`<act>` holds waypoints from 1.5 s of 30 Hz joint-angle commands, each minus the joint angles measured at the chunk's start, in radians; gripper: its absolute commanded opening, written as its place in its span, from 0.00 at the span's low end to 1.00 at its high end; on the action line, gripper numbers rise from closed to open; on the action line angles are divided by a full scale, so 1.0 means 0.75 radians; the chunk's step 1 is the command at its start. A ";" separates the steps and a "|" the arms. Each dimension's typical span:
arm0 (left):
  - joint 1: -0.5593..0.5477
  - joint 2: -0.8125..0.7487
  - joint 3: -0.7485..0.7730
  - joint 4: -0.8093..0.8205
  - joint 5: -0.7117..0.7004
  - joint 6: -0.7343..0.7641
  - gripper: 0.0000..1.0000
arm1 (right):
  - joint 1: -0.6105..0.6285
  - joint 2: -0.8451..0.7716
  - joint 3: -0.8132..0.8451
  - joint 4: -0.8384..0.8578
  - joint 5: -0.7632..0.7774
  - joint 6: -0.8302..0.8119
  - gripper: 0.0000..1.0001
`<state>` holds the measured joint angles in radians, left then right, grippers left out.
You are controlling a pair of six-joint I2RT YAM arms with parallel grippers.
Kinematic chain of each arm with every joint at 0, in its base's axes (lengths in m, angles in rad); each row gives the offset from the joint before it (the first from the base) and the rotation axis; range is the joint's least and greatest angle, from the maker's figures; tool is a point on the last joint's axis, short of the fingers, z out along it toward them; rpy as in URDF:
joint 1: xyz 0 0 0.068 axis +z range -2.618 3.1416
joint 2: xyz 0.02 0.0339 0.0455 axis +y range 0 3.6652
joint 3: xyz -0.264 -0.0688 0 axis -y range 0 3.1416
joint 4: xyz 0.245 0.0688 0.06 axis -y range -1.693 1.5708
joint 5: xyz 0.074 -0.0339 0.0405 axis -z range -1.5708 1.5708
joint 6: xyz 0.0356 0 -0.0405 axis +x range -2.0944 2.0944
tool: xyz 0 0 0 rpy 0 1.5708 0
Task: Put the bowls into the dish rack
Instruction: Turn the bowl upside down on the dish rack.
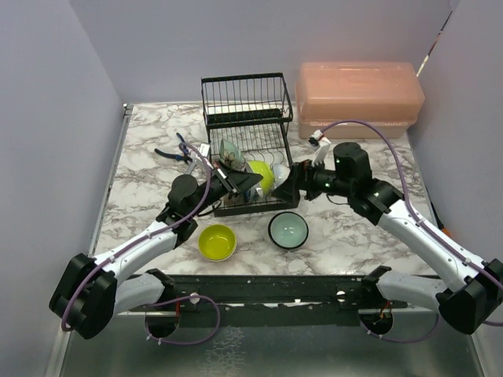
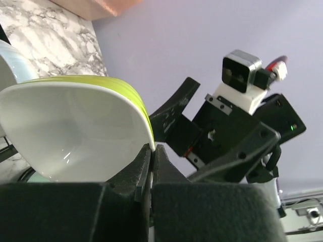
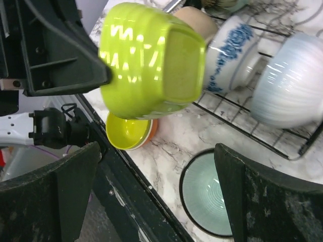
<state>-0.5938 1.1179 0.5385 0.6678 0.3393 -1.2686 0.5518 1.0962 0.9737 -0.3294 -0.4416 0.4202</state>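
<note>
My left gripper is shut on the rim of a yellow-green bowl, white inside, held on its side at the front of the black wire dish rack. My right gripper stands open just right of that bowl, not touching it. In the rack's lower tier stand a beige bowl, a blue-patterned bowl and a white ribbed bowl. On the table lie a yellow bowl nested in an orange one and a pale teal bowl.
A pink translucent lidded box stands at the back right beside the rack. Blue-handled pliers lie on the marble table left of the rack. Purple walls close in the sides and back.
</note>
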 commanded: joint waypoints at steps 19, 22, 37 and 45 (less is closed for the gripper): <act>0.059 -0.144 -0.104 0.069 -0.095 -0.203 0.00 | 0.431 0.320 0.223 0.239 0.564 -0.276 0.92; 0.063 -0.134 -0.094 0.067 -0.093 -0.205 0.00 | 0.463 0.337 0.229 0.233 0.582 -0.315 0.81; 0.078 -0.094 -0.076 0.053 -0.085 -0.209 0.00 | 0.538 0.403 0.274 0.218 0.627 -0.381 0.26; 0.094 -0.089 -0.076 0.037 -0.083 -0.198 0.00 | 0.538 0.439 0.300 0.190 0.598 -0.324 0.00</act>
<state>-0.5228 1.0462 0.4522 0.6689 0.2787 -1.4166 0.9302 1.4021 1.1603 -0.1879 0.0746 0.1387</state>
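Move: Some 9 cm to the right hand's left, 3 cm ahead and 3 cm below is the middle of the lime bowl, hanging on its side from the left fingers. The white bowl in the rack stands about 2 cm ahead of the right hand and 15 cm down; the blue-flowered bowl is 9 cm left, level with it and equally low. From the left hand, the held bowl's middle is roughly 2 cm ahead, 3 cm right and 5 cm below. Reaching left about 9 cm and slightly forward, high over the rack, the right hand tilts nearly 30 degrees as its open fingers go around the lime bowl, then they close to just over half open and clamp it between rim and foot, grip effort rising. The left hand keeps its shut pinch on the rim, easing about 3 cm left and turning slightly. ##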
